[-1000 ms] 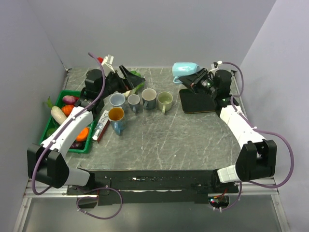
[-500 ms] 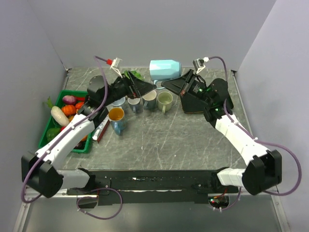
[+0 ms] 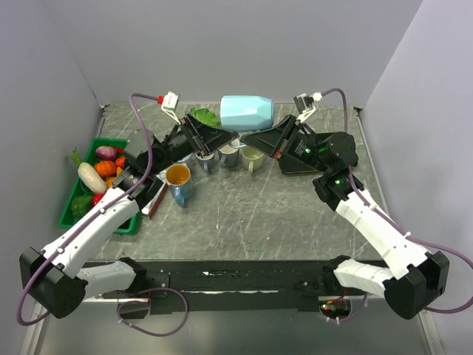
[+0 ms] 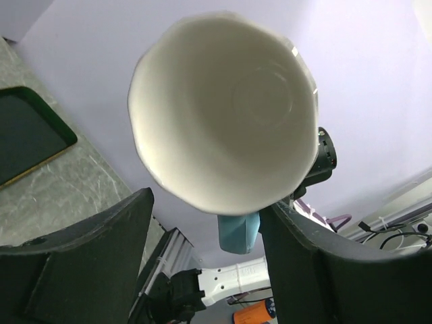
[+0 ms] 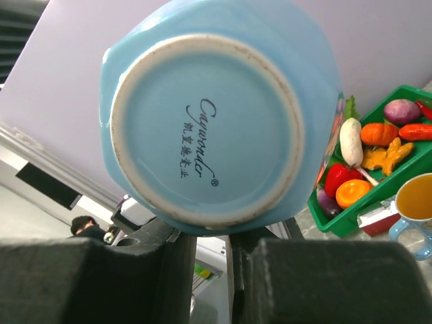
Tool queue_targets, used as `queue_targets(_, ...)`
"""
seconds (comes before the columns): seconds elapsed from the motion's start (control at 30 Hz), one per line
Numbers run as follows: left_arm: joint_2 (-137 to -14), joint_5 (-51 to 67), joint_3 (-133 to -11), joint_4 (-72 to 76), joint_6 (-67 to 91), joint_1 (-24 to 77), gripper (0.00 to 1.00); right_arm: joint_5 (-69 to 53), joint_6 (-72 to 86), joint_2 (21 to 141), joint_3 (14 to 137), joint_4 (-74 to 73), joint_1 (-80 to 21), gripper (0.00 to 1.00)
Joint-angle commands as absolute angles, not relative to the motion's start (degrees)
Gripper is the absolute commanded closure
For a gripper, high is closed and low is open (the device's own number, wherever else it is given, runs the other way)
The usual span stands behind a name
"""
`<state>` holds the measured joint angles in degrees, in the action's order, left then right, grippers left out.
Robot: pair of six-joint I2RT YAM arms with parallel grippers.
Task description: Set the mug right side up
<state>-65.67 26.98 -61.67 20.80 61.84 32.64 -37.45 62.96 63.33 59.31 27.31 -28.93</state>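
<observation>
A light blue mug [image 3: 247, 112] hangs on its side in the air above the back middle of the table. Its white mouth [image 4: 223, 115] faces my left wrist and its base [image 5: 209, 115] faces my right wrist. My right gripper [image 3: 253, 139] is shut on the mug from below, its fingers [image 5: 179, 270] nearly together under the base. My left gripper [image 3: 228, 137] is open at the mouth end. The mug's handle [image 4: 237, 233] hangs between its jaws, and the right-hand finger [image 4: 297, 243] is close to the rim.
Several upright mugs [image 3: 222, 151] stand in a row under the grippers, one with an orange inside [image 3: 178, 177] nearer the front. A green bin of vegetables [image 3: 85, 196] sits at the left, a red-white box [image 3: 154, 196] beside it. A black tray [image 3: 303, 159] lies at the right.
My right arm has lifted the mug from the back right and carried it left to the middle. My left gripper has risen to meet it, and its jaws have narrowed.
</observation>
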Motion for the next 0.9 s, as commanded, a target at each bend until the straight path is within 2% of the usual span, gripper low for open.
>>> queue_targets(0.0,-62.7,25.3,-60.5,23.5,64.6,34.2,0.31,-33.5,60.4,60.3,60.1,32.7,-29.8,1.0)
queue_targets(0.2,-61.9,25.3,-60.6,22.1,65.2,34.4,0.42,-33.1,59.4,60.7,59.5,33.9,-30.3,1.0)
queue_targets(0.33,-62.5,26.4,-61.3,24.0,66.6,34.4,0.56,-33.6,59.9,61.2,58.6,35.1,-30.7,1.0)
queue_targets(0.63,-64.3,27.8,-61.8,26.1,68.5,34.5,0.59,-31.8,61.5,62.3,57.3,37.8,-30.8,1.0)
queue_targets(0.87,-65.1,28.6,-62.0,27.0,69.3,34.5,0.71,-31.0,64.5,63.4,55.5,41.2,-30.9,1.0)
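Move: The light-blue mug lies sideways in the air, mouth towards my left hand. Its handle is already between my left fingertips, about 1 cm back, 1 cm right and 1 cm above centre. The mug's body is some 5 cm ahead of that hand, 2 cm right and 3 cm up. On the table, about 34 cm below, the white mug stands 16 cm ahead and 2 cm left, the green mug 14 cm ahead and 6 cm right. From my right hand the light-blue mug's body is 5 cm ahead, 3 cm up. I close my left fingers from wide to about a third open around the light-blue mug's handle, easing that hand back about 1 cm so the handle comes midway between the fingertips, which end up against it from both sides. My right hand keeps its pinch on the same handle and holds the mug out, sinking only about 1 cm. ##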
